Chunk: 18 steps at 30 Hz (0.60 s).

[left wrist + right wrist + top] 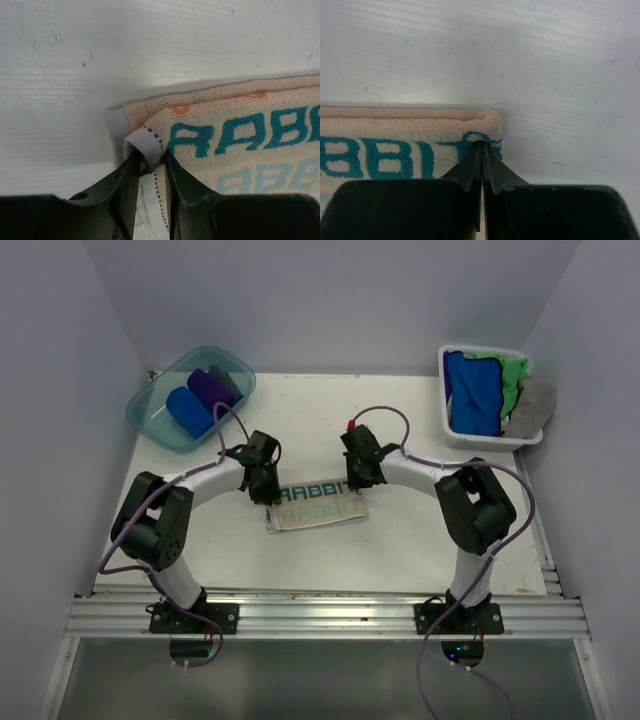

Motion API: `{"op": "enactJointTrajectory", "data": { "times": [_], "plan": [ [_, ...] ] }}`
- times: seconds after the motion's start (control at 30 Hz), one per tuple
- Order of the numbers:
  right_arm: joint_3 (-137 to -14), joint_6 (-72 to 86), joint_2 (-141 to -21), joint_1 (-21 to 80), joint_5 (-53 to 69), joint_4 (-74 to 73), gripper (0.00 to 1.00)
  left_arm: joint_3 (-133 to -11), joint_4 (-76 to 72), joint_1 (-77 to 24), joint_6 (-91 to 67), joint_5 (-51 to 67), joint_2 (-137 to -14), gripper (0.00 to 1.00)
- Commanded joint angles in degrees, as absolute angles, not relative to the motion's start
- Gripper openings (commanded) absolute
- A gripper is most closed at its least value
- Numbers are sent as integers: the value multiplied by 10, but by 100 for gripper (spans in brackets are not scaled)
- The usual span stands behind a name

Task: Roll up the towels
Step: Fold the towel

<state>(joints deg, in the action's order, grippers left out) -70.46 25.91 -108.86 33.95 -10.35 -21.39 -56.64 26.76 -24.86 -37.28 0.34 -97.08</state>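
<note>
A cream towel [318, 507] with teal lettering lies folded flat on the table between both arms. My left gripper [262, 490] is at its left end. In the left wrist view that gripper [150, 160] is partly open around the white stitched hem of the cream towel [240, 150], which curls up between the fingers. My right gripper [355, 480] is at the right end. In the right wrist view it [483, 146] is shut, pinching the puckered corner of the cream towel [395, 150]. More towels sit in the two containers.
A teal tub [150, 418] at the back left holds a rolled blue towel [188, 410], a purple one [212, 388] and a dark grey one. A white basket [482, 441] at the back right holds loose blue [472, 390], green [513, 380] and grey [532, 405] towels.
</note>
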Motion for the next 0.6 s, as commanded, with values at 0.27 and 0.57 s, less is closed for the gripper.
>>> {"op": "enactJointTrajectory", "data": {
  "times": [0.27,0.57],
  "plan": [
    [-491,338,-892,391,-79,-204,0,-745,300,-246,-339,-58,-1120,28],
    [-486,349,-825,473,-55,-214,0,-912,345,-291,-315,-44,-1178,27]
  ]
}}
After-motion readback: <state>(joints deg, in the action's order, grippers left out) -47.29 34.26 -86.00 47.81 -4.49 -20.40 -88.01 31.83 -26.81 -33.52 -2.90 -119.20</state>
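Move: Between the hands, the folded towel has its middle about 10 cm to the right of the left hand and level with it fore and aft. From the right hand, that middle lies some 8 cm left and 5 cm back. Both hands are down at towel height. The teal tub is about 30 cm ahead and 19 cm left of the left hand; the white basket is roughly 27 cm ahead and 32 cm right of the right hand. Swinging the towel round clockwise: the left hand keeps its pinch on the left end and carries it about 11 cm forward, curving some 5 cm to the right, close to the table. The right hand, fingers still shut, starts with its tips on the far right corner, sweeps about 15 cm back across the right end and past its near edge, and comes free of the cloth. ##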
